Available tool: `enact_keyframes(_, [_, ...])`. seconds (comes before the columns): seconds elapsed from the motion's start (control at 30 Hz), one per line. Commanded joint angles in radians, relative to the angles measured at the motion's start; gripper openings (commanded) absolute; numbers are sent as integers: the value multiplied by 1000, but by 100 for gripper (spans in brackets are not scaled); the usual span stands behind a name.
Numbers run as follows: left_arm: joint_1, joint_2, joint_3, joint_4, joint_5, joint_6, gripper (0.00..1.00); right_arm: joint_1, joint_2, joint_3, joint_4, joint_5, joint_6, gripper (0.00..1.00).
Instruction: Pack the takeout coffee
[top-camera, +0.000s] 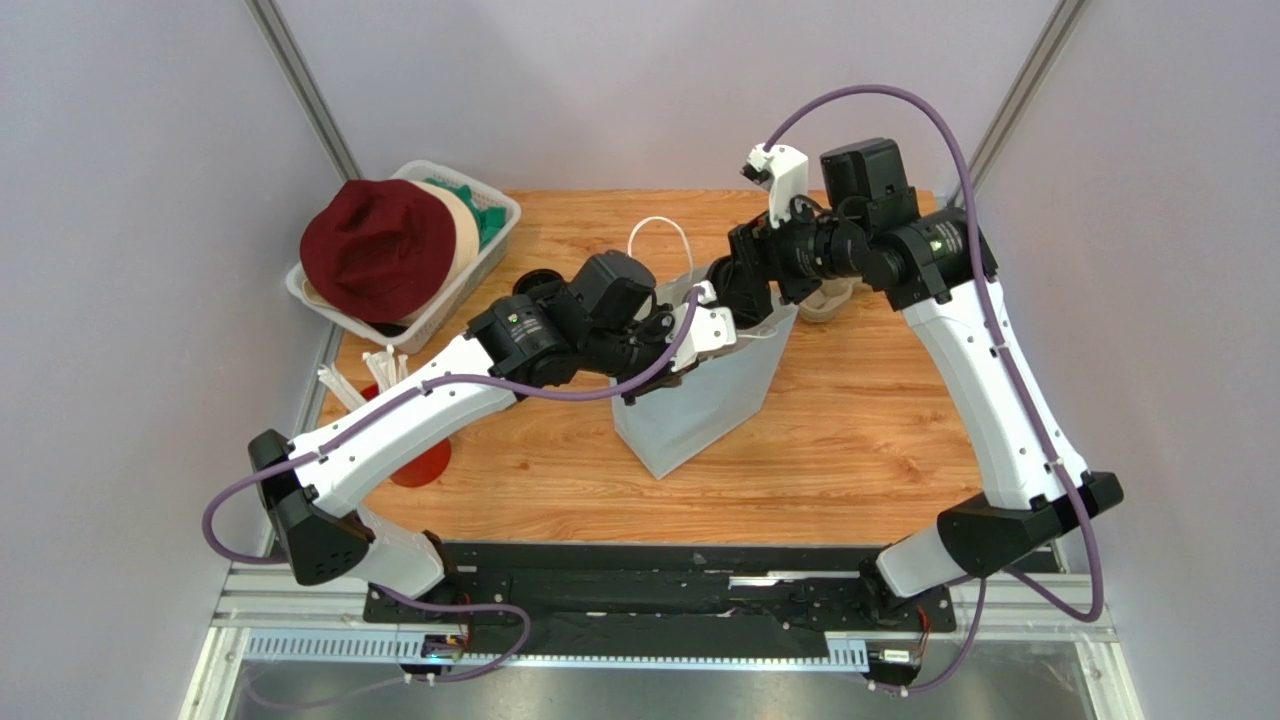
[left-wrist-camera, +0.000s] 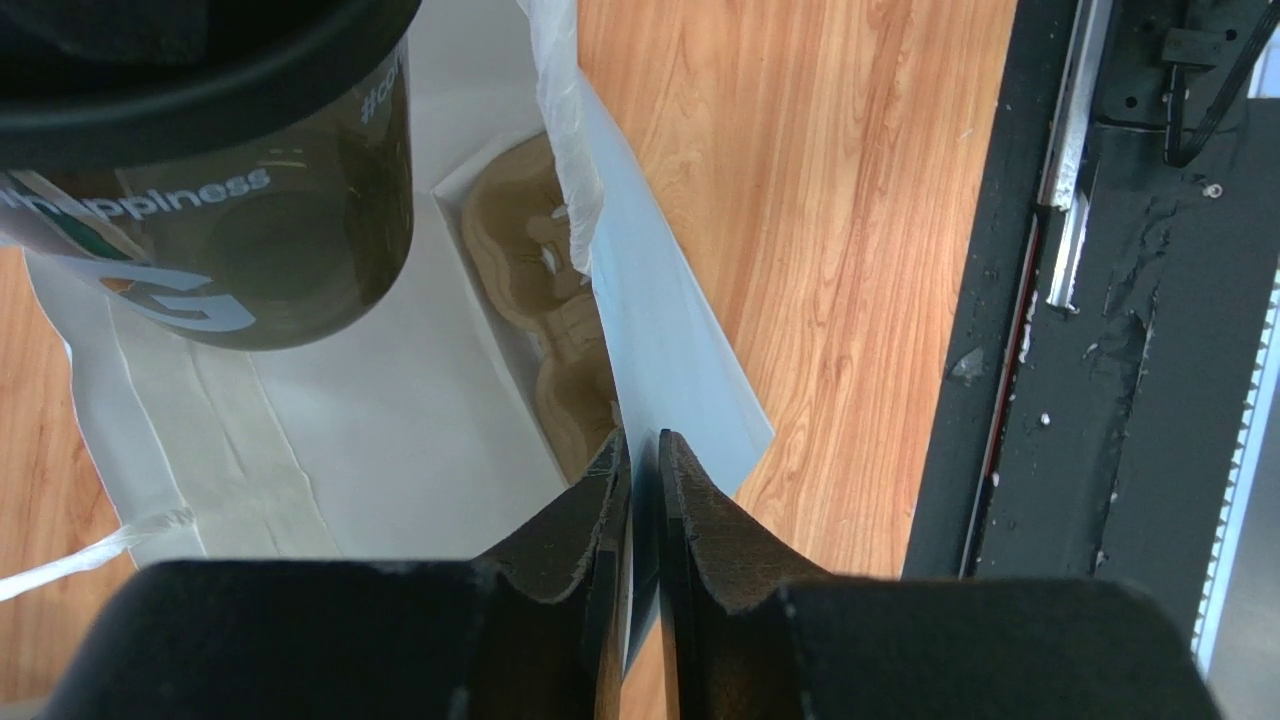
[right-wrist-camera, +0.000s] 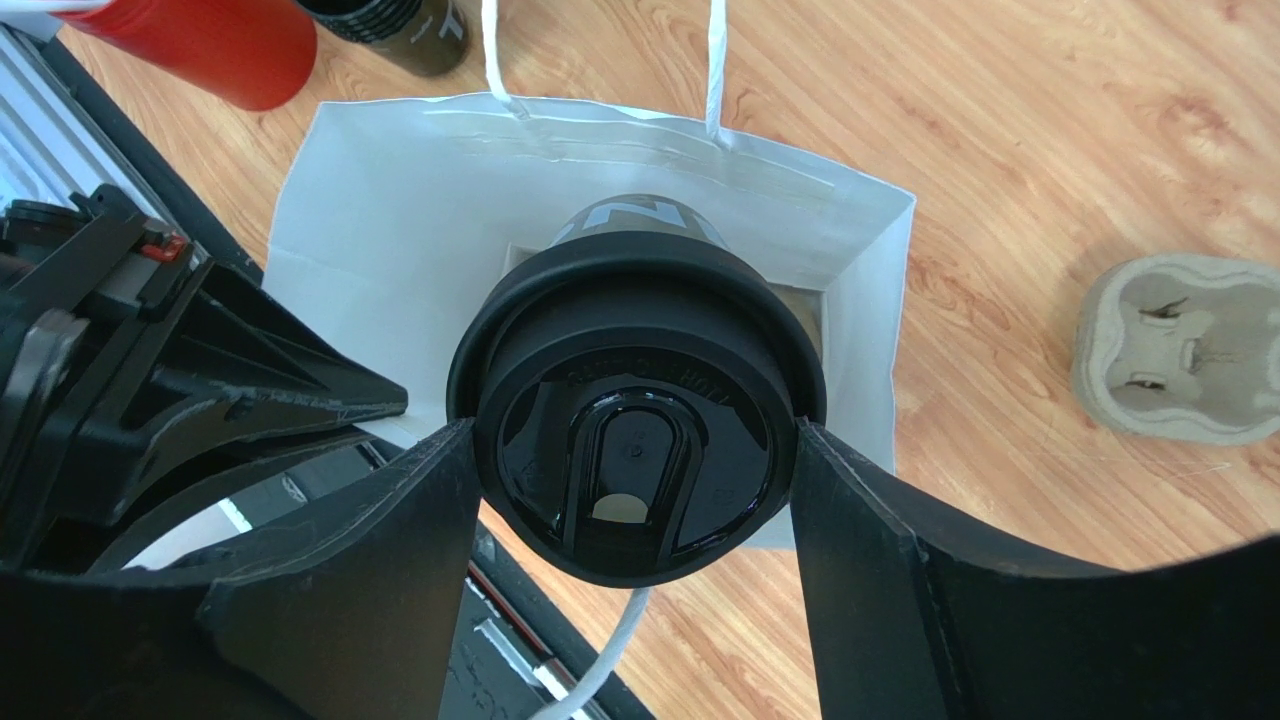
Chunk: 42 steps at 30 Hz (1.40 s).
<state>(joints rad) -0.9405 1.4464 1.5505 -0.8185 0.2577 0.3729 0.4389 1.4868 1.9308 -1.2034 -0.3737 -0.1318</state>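
The takeout coffee (right-wrist-camera: 639, 420), a dark cup with a black lid, hangs over the open mouth of the pale-blue paper bag (right-wrist-camera: 376, 195). My right gripper (right-wrist-camera: 636, 450) is shut on the cup, one finger on each side just under the lid. In the left wrist view the cup (left-wrist-camera: 256, 195) shows at the top left above the bag's white inside. My left gripper (left-wrist-camera: 642, 447) is shut on the bag's near wall (left-wrist-camera: 676, 345) at its rim. In the top view both grippers meet over the bag (top-camera: 699, 398), and the arms hide the cup.
A brownish pulp tray (left-wrist-camera: 541, 300) lies in the bag's bottom. Another pulp tray (right-wrist-camera: 1187, 345) sits on the table to the right. A red cup (right-wrist-camera: 211, 38) and a second dark cup (right-wrist-camera: 391, 23) stand to the left of the bag. A white basket (top-camera: 489, 240) holding a maroon hat (top-camera: 376, 248) sits at the back left.
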Motion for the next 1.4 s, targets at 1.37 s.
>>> enact_keyframes(1.37, [-38, -64, -119, 113, -152, 20, 17, 119, 201, -118, -29, 348, -94, 21])
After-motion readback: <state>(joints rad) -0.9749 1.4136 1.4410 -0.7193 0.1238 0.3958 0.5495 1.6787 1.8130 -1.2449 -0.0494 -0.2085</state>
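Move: My right hand holds the lidded coffee cup just over the bag's mouth, whose middle is about 8 cm below and 2 cm left. The carrier inside the bag is roughly 29 cm down, about 1 cm ahead and 4 cm left; the spare carrier stands some 13 cm ahead and 14 cm right on the table. From my left hand, which pinches the rim, the carrier in the bag is about 5 cm ahead, 8 cm right and 24 cm lower. I lower the coffee cup through the bag's mouth with my right hand, down about 11 cm towards the carrier at the bottom, and on the way tip the wrist some 25 degrees so my fingers point more steeply down; the grip on the lid stays as it is. My left hand keeps pinching the rim near its left corner and gives a little, sinking about 1.5 cm and ending a centimetre farther forward. ##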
